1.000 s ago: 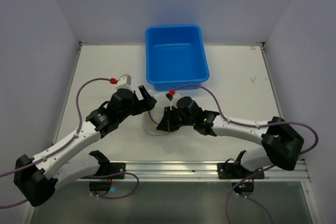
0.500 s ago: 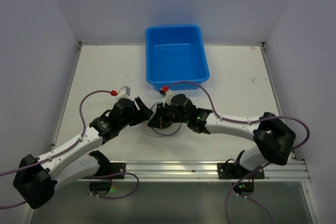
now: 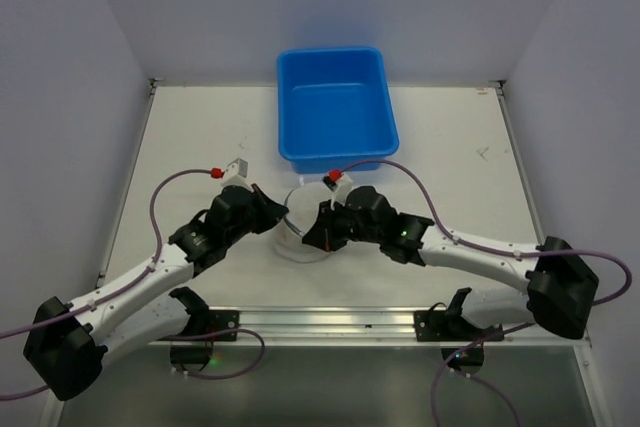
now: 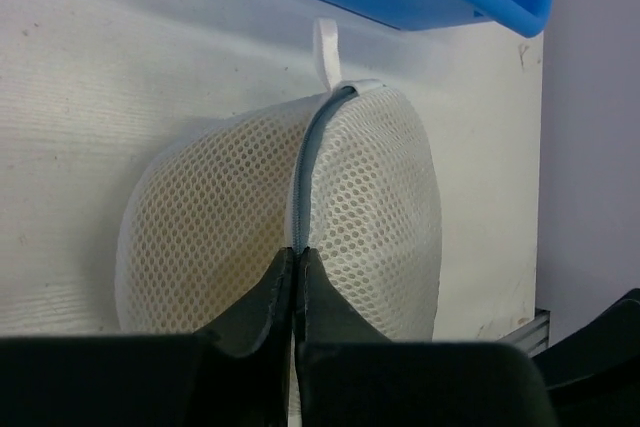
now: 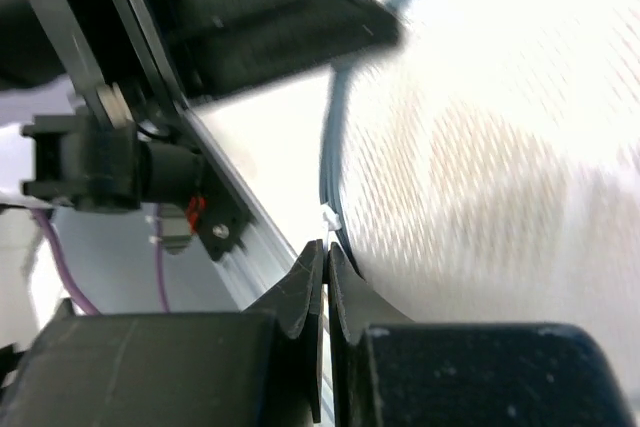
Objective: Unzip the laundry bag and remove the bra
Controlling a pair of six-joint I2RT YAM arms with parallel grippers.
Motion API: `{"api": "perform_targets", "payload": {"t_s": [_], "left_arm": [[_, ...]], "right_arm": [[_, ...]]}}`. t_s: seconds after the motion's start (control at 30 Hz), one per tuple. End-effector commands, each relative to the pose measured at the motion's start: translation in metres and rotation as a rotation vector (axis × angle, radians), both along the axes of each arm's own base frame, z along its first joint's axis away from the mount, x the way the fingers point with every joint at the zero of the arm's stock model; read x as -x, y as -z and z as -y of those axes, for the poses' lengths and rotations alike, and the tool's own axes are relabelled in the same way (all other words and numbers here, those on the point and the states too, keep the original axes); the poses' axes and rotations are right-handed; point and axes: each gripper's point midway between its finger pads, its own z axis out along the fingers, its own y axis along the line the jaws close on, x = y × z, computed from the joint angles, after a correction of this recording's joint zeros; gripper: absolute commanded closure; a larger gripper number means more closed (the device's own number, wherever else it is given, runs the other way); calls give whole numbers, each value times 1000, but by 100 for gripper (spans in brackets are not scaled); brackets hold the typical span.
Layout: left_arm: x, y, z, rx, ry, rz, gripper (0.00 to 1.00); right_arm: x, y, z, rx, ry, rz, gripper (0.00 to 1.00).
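The laundry bag [image 3: 298, 219], a white mesh drum, stands on edge between my two grippers in front of the blue tub. In the left wrist view its grey zip line [image 4: 310, 162] runs up the rim to a white loop [image 4: 326, 45]. My left gripper [image 4: 296, 253] is shut on that rim seam. My right gripper [image 5: 327, 247] is shut at the same zip line, a little way from the left one, a small white zip pull [image 5: 329, 219] right at its tips. The bra [image 4: 205, 247] shows only as a yellowish tint through the mesh.
The blue tub [image 3: 335, 152] stands just behind the bag, its rim close to the bag's loop. The metal rail [image 3: 330, 322] runs along the near table edge. Both arms' purple cables arch over the table beside the bag.
My left gripper has gone from open to shut on the bag's rim. The right gripper stayed shut and shifted slightly, and the bag now stands more upright between the two.
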Motion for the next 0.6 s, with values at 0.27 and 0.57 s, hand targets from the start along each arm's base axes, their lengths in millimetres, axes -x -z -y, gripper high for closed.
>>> {"api": "perform_targets", "payload": {"t_s": [0.27,0.57], "left_arm": [[-16,-4,-24,-84,-57,89,100],[-41,-41,16,-72,112,197,95]], "right_arm": [[-1,51,134,337,188,-14,100],[16,-12,76,-34,-87,74,100]]}}
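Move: The zip pull is already in the right fingers, on the blue-grey zip band some 7 cm back and 4 cm to the right of the left hand, about level with it, and the left fingers hold the band. From the right hand, the laundry bag's middle is about 5 cm ahead, level left-right, and 5 cm below. Its white tab stands some 15 cm ahead and in line left-right, slightly lower; the blue bin's middle is roughly 32 cm ahead and 9 cm to the right, about 8 cm lower. The zip pull, still pinched, is drawn quickly to the right, away from the left hand, along the near edge of the bag's top: the right hand sweeps about 12 cm, dipping some 3 cm midway, then eases back left and up by a centimetre or so. Its wrist swings roughly 10 degrees clockwise and partly back. The left fingers stay shut on the band, almost in place. ##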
